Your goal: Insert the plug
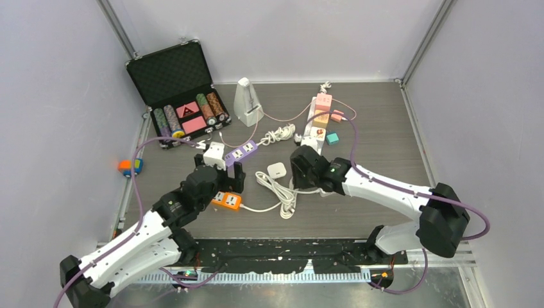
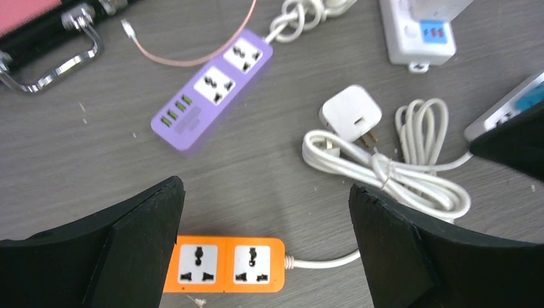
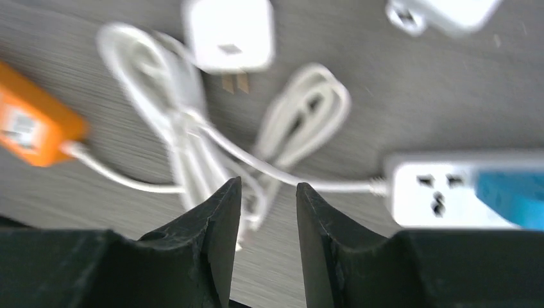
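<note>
A white plug [image 1: 276, 170] lies on the table with its prongs toward the coiled white cable [image 1: 282, 192]; it also shows in the left wrist view [image 2: 351, 112] and, blurred, in the right wrist view [image 3: 228, 32]. The orange power strip [image 1: 227, 201] has two free sockets [image 2: 224, 264]. My left gripper [image 1: 229, 178] hovers over its far side, jaws wide open and empty [image 2: 266, 186]. My right gripper [image 1: 300, 168] hangs above the cable bundle just right of the plug, jaws narrowly open with nothing between them [image 3: 266, 186].
A purple power strip [image 2: 212, 93] lies behind the orange one. A white strip with a blue part [image 3: 449, 189] sits under my right arm. Further back stand an open black chip case [image 1: 176, 96], a metronome [image 1: 246, 102] and pink and white strips [image 1: 321, 112].
</note>
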Controlling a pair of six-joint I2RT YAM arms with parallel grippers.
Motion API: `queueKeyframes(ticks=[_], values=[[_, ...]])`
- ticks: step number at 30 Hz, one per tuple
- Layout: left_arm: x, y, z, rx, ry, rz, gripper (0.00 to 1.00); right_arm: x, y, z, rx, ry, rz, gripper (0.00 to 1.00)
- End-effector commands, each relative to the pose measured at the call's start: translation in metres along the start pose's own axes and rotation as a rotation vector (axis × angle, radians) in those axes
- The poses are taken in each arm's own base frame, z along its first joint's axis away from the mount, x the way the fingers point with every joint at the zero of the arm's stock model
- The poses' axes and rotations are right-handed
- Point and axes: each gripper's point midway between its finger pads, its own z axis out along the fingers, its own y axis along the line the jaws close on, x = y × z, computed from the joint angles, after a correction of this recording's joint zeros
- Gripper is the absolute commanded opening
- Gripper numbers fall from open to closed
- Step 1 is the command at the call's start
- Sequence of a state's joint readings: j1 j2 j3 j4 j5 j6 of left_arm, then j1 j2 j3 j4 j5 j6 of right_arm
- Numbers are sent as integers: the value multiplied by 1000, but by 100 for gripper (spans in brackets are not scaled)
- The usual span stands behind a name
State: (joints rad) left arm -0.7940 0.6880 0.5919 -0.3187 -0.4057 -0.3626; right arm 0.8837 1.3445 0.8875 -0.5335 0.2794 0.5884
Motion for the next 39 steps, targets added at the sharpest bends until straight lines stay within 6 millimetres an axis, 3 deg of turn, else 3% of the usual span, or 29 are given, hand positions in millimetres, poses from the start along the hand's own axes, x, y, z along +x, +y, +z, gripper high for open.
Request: queueKeyframes(ticks=[1, 6, 11, 14, 17, 21, 23, 28, 30, 32, 34, 39], values=[[23, 2, 14, -21, 39, -96, 100, -63, 52, -20, -169, -146, -7, 43], [68, 10, 27, -53, 152, -199, 99, -66, 72, 14, -153, -73, -78, 45], [87, 18, 31, -85, 195, -252, 100, -33, 88, 47, -184, 69, -176, 45], [87, 20, 32, -91, 193, -258, 100, -2, 97, 44, -238, 152, -250, 44], [83, 23, 32, -97, 184, -262, 100, 35, 94, 37, -285, 240, -296, 44], [73, 22, 32, -88, 157, -265, 100, 54, 83, 30, -266, 270, -295, 44], [68, 21, 32, -81, 144, -267, 100, 47, 83, 29, -254, 251, -295, 44], [61, 21, 30, -75, 133, -259, 100, -7, 102, 25, -219, 126, -286, 47], [58, 22, 28, -76, 122, -257, 100, -29, 107, 24, -207, 81, -267, 55], [57, 23, 27, -78, 116, -254, 100, -49, 108, 24, -183, 44, -230, 76], [55, 24, 27, -79, 108, -251, 100, -63, 106, 27, -161, 23, -202, 90], [54, 25, 26, -81, 103, -246, 100, -80, 85, 48, -7, 5, -180, 96]])
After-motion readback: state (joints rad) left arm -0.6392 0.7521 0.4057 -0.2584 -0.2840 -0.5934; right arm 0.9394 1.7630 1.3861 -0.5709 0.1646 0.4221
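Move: The middle of the white cable bundle lies about 5 cm left of the right hand, level with it fore and aft and some 8 cm below. The white square plug is about 6 cm ahead and 6 cm left. The white strip with the blue plug is some 11 cm to the right and 1 cm back, and the orange strip 21 cm left and 3 cm back. From the left hand, the bundle lies about 12 cm right, level with it and 17 cm below. Right hand arcs left and down, drags the cable bundle back, rises forward, opening; left sinks about 9 cm. ##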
